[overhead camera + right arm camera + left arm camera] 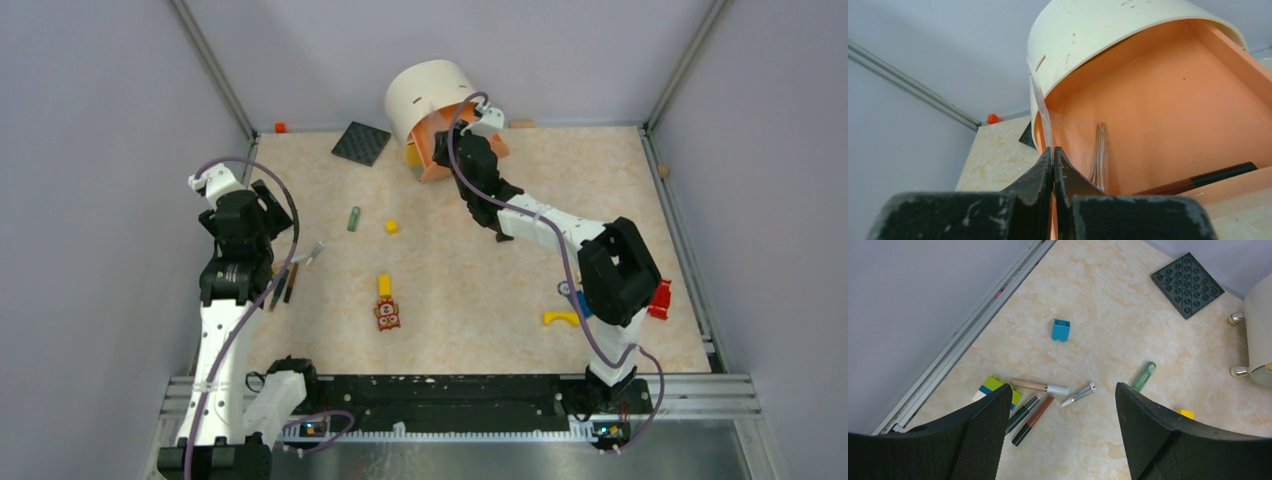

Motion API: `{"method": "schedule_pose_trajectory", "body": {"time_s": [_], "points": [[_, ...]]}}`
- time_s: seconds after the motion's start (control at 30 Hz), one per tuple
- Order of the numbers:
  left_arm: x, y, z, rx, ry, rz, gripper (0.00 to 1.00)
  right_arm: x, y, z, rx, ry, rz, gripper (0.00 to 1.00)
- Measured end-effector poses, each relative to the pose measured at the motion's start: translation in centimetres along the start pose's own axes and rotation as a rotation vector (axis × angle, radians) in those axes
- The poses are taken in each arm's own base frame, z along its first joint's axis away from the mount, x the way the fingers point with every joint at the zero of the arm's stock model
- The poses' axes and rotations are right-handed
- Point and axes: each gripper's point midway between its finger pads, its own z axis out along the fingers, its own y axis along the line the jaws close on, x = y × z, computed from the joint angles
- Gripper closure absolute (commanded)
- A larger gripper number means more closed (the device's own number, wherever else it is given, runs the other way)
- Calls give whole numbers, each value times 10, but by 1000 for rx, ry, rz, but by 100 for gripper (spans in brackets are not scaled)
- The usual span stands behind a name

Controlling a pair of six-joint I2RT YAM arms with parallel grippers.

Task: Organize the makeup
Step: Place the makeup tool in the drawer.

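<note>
Several pieces of makeup lie on the table below my open left gripper [1064,390]: a beige stick with a white cap [1040,386], a dark stick [1023,412], a brown stick [1034,412] and a small white tube [1079,394]. A green tube [1144,376] lies apart to the right, also seen from above [353,218]. Nothing is between the left fingers. My right gripper [1053,150] is shut on a thin clear flap [1040,107] at the mouth of the cream container [430,95]. A dark brown stick [1208,177] lies inside its orange interior.
A blue block [1060,330] and a green-blue-white block [993,387] lie near the left rail. A black studded plate [361,143] sits at the back. Yellow blocks [391,227] [384,285], an owl tile [387,315] and a yellow curved piece [561,318] lie mid-table.
</note>
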Motion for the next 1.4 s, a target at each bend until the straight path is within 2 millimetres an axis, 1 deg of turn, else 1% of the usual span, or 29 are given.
{"method": "schedule_pose_trajectory", "body": {"time_s": [0.17,0.27,0.5,0.73,0.9,1.0,1.17,1.27,1.4], "points": [[0,0,0,0,0,0,19,-3,-1,1,8,-3,-50,100],[0,0,0,0,0,0,19,-7,-6,2,28,-7,-96,100],[0,0,0,0,0,0,19,-19,-22,2,88,-31,-193,100],[0,0,0,0,0,0,19,-35,-47,7,163,-48,-288,100],[0,0,0,0,0,0,19,-49,-57,10,191,-57,-353,100],[0,0,0,0,0,0,19,-60,-56,13,194,-62,-391,100],[0,0,0,0,0,0,19,-84,-41,20,178,-90,-426,100],[0,0,0,0,0,0,19,-83,-39,20,162,-82,-441,100],[0,0,0,0,0,0,19,-74,-31,22,104,-53,-441,100]]}}
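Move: The right hand already holds the clear, thin makeup tool upright in shut fingers. The open orange drawer's middle lies some 5 cm ahead of it, about 5 cm to its right and roughly 7 cm below. The dark studded tile is about 20 cm to the hand's left and 5 cm farther out. The wooden block is some 15 cm right and 8 cm ahead. From the left hand the drawer lies about 24 cm ahead and 43 cm right. Rightward across the open drawer goes the right hand, about 7 cm, easing forward some 4 cm. It then rises about 5 cm and drifts back left a little at the end. Meanwhile the wrist rolls some 25 degrees, its left side sinking so that the hand comes level, and the shut fingers keep their hold on the clear makeup tool. ##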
